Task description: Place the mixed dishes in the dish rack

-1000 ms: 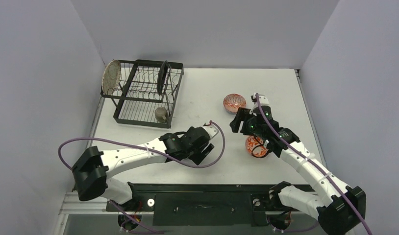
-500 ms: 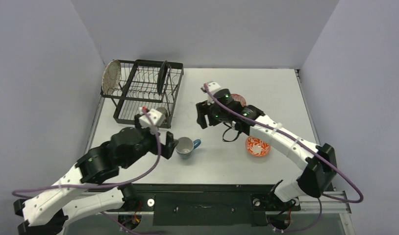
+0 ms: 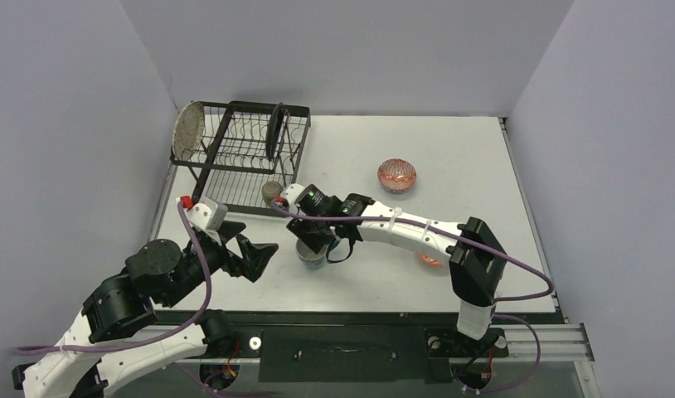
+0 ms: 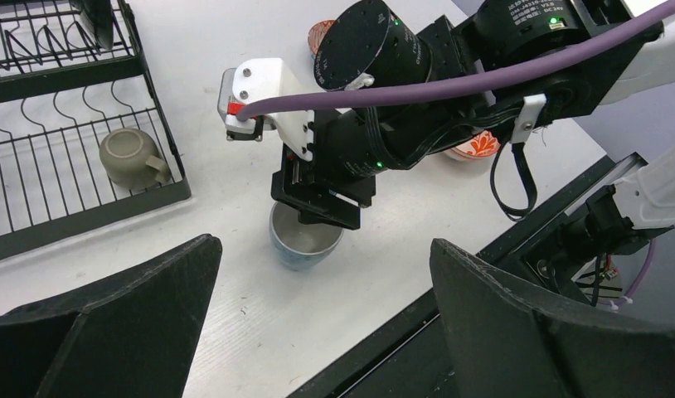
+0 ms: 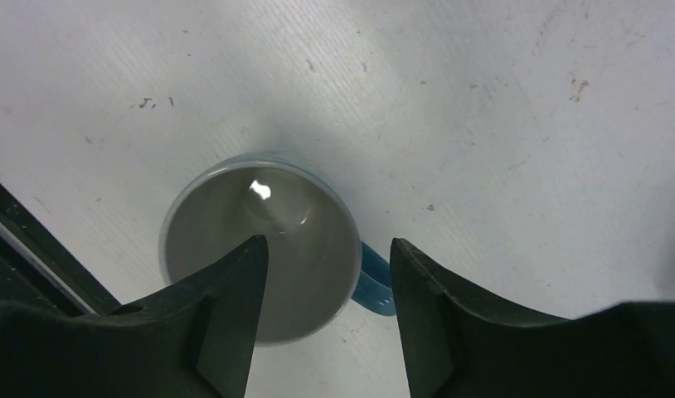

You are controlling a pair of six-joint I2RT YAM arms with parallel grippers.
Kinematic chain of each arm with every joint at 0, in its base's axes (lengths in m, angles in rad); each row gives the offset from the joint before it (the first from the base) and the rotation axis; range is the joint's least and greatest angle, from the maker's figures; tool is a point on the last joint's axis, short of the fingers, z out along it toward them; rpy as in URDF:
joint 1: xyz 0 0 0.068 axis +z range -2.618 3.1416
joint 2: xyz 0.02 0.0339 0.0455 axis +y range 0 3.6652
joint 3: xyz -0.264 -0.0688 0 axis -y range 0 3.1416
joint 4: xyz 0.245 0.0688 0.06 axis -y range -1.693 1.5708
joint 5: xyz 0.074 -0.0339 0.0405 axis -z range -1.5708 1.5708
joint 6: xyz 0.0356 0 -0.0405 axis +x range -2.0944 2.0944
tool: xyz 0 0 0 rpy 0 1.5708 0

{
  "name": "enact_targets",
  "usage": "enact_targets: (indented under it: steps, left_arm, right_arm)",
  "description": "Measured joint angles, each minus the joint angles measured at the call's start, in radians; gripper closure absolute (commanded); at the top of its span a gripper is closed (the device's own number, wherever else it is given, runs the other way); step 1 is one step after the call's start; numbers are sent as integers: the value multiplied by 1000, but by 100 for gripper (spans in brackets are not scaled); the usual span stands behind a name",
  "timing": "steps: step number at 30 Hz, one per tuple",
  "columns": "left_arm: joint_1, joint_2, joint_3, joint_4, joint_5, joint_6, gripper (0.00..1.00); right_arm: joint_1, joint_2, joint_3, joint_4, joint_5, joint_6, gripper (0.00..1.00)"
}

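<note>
The light-blue mug [image 3: 311, 259] stands upright on the table just in front of the dish rack [image 3: 235, 178]. My right gripper [image 5: 327, 241] hangs open over it: one finger is above the mug's [image 5: 293, 215] inside, the other outside its handle [image 5: 374, 282]. My left gripper [image 3: 259, 261] is open and empty, left of the mug [image 4: 305, 245]. In the rack are the olive-green cup [image 3: 273, 191], the black plate [image 3: 276, 128] in the slots and the speckled plate [image 3: 187, 130] leaning at its left end. One patterned bowl [image 3: 397, 175] sits mid-table, another [image 3: 428, 259] shows partly behind the right arm.
The right arm [image 3: 400, 230] stretches across the table's middle, from its base to the mug. The table's black front rail [image 4: 483, 274] runs close in front of the mug. Grey walls enclose the table on three sides.
The left gripper opened, let go of the mug and drew back to the left. The right arm swung left from the bowls to above the mug, and its jaws narrowed a little.
</note>
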Motion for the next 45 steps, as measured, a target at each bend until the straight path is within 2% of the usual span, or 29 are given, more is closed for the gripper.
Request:
enact_targets:
  steps: [1, 6, 20, 22, 25, 26, 27, 33, 36, 39, 42, 45]
  left_arm:
    - [1, 0, 0, -8, 11, -6, 4]
    - [1, -1, -1, -11, 19, -15, 4]
    - [1, 3, -4, -12, 18, -20, 4]
    - [1, 3, -4, -12, 18, -22, 4]
    - [1, 3, -4, -12, 17, -26, 4]
    - [1, 3, -4, -12, 14, -28, 4]
    - [1, 3, -4, -12, 11, -29, 4]
    - [1, -1, -4, -12, -14, -37, 4]
    - [1, -2, -4, -12, -29, -38, 4]
    - [1, -3, -4, -9, -44, -38, 4]
    - [1, -3, -4, 11, -60, -36, 4]
    - [1, -4, -4, 61, -72, -25, 4]
  right_arm:
    - [-4, 8, 0, -11, 37, -20, 56]
    - [-9, 8, 1, -26, 55, -43, 62]
    - [25, 43, 1, -24, 70, -95, 61]
    - [25, 58, 1, -23, 71, -106, 66]
    - [25, 70, 5, -23, 77, -127, 86]
    - [24, 72, 6, -19, 77, -135, 95]
    - [23, 73, 6, -16, 74, -138, 99]
    - [23, 59, -14, 56, 30, -120, 100]
    - [-10, -5, -118, 149, -47, -50, 100]
    - [-103, -117, -266, 256, -172, 95, 100]
    - [-229, -261, -412, 418, -266, 325, 100]
    - [-313, -365, -460, 547, -299, 535, 100]
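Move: The blue mug stands under the right hand, its middle about 3 cm back, 2 cm to the left and 7 cm below, with the handle-side rim beneath the open fingers. The small mug in the rack is some 16 cm ahead and 13 cm left of this hand. The orange bowl lies about 30 cm right and 1 cm ahead, the red bowl 23 cm ahead and 22 cm right. From the left hand, the blue mug is roughly 5 cm ahead, 13 cm right and 28 cm below. Down about 3 cm in short, easing steps, the right hand sinks over the handle-side rim of the blue mug while its fingers narrow, then shut to pinch the mug wall with one finger inside. It then lifts fast, about 8 cm, bearing right and forward, and rolls some 40 degrees so that the fingers swing from steeply down towards pointing left, turning the mug with them. ##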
